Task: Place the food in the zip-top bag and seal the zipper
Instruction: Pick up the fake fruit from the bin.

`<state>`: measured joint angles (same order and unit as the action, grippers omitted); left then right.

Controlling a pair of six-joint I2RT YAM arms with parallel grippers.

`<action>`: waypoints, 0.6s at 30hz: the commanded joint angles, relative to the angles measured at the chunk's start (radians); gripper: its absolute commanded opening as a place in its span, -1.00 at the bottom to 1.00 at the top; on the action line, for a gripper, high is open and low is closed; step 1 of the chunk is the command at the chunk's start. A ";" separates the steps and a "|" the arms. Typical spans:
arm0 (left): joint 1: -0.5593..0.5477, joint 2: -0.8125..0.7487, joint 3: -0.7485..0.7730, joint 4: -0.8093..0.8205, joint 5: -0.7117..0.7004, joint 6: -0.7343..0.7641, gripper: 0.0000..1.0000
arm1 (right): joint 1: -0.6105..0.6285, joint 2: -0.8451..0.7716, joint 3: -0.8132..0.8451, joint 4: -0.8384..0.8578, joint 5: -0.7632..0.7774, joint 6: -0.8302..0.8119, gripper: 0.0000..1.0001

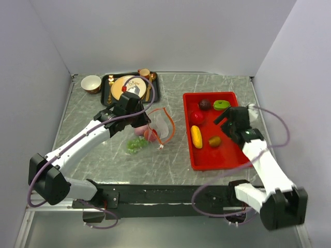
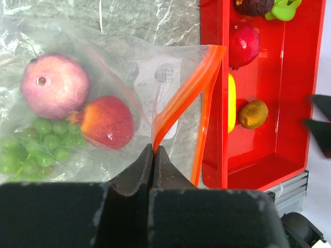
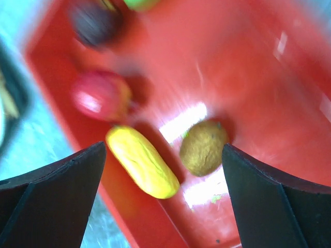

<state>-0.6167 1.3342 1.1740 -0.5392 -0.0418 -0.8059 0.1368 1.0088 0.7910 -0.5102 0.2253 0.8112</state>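
The clear zip-top bag lies on the marble table, left of the red tray. My left gripper is shut on its orange zipper, holding the mouth up and open. Inside the bag are a pink-purple fruit, a red fruit and green grapes. Over the tray hangs my right gripper, open and holding nothing. A yellow oblong piece and a brownish piece lie below it. A red round piece, a dark purple one and a green one sit further back.
A black tray at the back left carries a cream plate, a small cup and gold cutlery. A cream bowl stands beside it. Grey walls close in the table on three sides.
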 commanded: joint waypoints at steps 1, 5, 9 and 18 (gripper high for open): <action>-0.002 0.008 0.029 0.010 0.013 0.010 -0.99 | -0.006 0.082 -0.134 0.051 -0.209 0.164 1.00; -0.002 -0.004 0.021 0.008 0.008 0.011 -0.99 | -0.003 0.125 -0.171 0.098 -0.218 0.206 1.00; -0.002 -0.003 0.022 -0.001 0.000 0.014 -0.99 | -0.005 0.162 -0.167 0.088 -0.189 0.192 1.00; -0.002 0.005 0.026 -0.010 0.000 0.014 -0.99 | -0.020 0.209 -0.158 0.105 -0.130 0.161 0.99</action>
<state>-0.6167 1.3415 1.1740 -0.5442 -0.0410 -0.8059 0.1345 1.2015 0.6033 -0.4267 0.0425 0.9825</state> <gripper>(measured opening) 0.021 0.999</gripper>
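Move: The brown fruit I'm after lies nearly straight below my open right hand, about 12 cm down, some 3 cm to the left and 1 cm back. The yellow fruit is about 8 cm to the left of the brown fruit and 2 cm farther out. The red pomegranate in the bin lies some 11 cm ahead of my right hand and 11 cm to its left. From my left hand the brown fruit lies about 30 cm to the right, level ahead, roughly 18 cm lower. I drop my right hand fast into the bin, about 11 cm down, drawing back some 4 cm and about 3 cm left as it sinks, then easing slowly lower over the brown fruit. The wrist tips some 20 degrees, pointing the fingers more steeply down; they stay wide open, one to either side of the fruit's near edge. My left hand keeps its pinch on the bag's edge. ##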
